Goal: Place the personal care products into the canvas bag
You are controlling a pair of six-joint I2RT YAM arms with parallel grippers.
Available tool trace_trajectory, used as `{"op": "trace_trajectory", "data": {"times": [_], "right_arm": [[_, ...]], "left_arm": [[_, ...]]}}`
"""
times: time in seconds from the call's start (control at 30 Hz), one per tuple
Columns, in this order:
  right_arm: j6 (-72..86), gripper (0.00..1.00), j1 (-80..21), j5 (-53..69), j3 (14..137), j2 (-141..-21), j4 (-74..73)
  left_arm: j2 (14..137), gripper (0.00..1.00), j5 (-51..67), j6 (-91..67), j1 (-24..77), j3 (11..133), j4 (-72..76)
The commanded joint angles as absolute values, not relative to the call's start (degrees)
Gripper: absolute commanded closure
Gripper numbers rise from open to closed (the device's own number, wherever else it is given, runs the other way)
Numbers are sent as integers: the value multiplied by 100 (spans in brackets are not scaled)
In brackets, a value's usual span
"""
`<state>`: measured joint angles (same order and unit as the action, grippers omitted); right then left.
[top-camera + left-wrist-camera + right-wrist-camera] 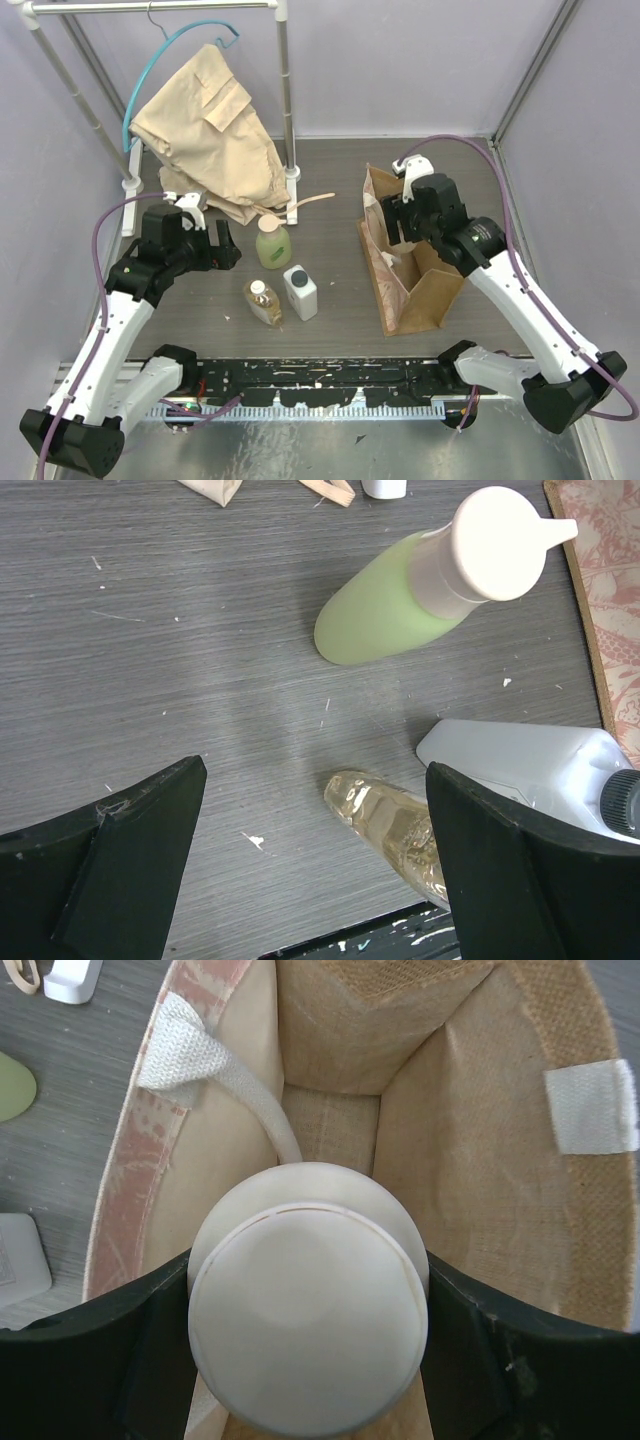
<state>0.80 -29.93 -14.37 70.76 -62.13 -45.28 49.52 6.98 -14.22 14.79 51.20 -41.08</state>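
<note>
My right gripper [308, 1305] is shut on the cream round-capped bottle [300, 1360], held upright over the mouth of the canvas bag [470, 1130]. In the top view that gripper [397, 217] hangs at the far end of the tan bag [420, 295]. Three bottles stand on the table to the left: the green-yellow one [272, 245], the amber one [263, 302] and the white one with a black cap [300, 292]. My left gripper [226, 248] is open just left of them, holding nothing. In its wrist view the amber bottle [395, 830] lies by the right finger.
A beige garment [205, 130] hangs from a blue hanger on a white rack [288, 110] at the back left. The bag's cream handle [215, 1070] droops into the opening. Grey walls close in the table on three sides.
</note>
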Motion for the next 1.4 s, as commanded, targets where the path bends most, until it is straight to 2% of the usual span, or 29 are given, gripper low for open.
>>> {"op": "trace_trajectory", "data": {"times": [0.0, 0.33, 1.0, 1.37], "right_arm": [[133, 100, -2771, -1323, 7035, -6122, -3053], [108, 100, -1560, -247, 6563, -6606, -2132], [-34, 99, -1537, -104, 5220, -7136, 212], [-11, 99, -1532, -116, 5117, -7740, 172]], "left_arm": [[4873, 2, 804, -1443, 1476, 5025, -4122], [5035, 2, 816, -1424, 1476, 5014, -3992], [5194, 2, 826, -1494, 1476, 5014, -3896], [5175, 2, 809, -1505, 1478, 4987, -3910]]}}
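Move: The cream bottle is still pinched in the right hand, above the canvas bag's mouth. The bag's far half, where it is headed, lies about 10 cm ahead, 3 cm to the right and 18 cm below. Beside the bag, the black-capped bottle stands some 22 cm left and 9 cm back, the green bottle some 28 cm left and 4 cm ahead, both about 20 cm below. From the idle left hand that far half is roughly 40 cm right, 13 cm ahead and 11 cm lower. The cream bottle, kept in the right hand's unchanged grip, goes down and forward into the far part of the canvas bag: first about 6 cm forward, slanting right and sinking a little, then mostly down while easing farther forward and slightly back left, some 13 cm lower in all. The wrist only rolls slightly, its left side rising. ##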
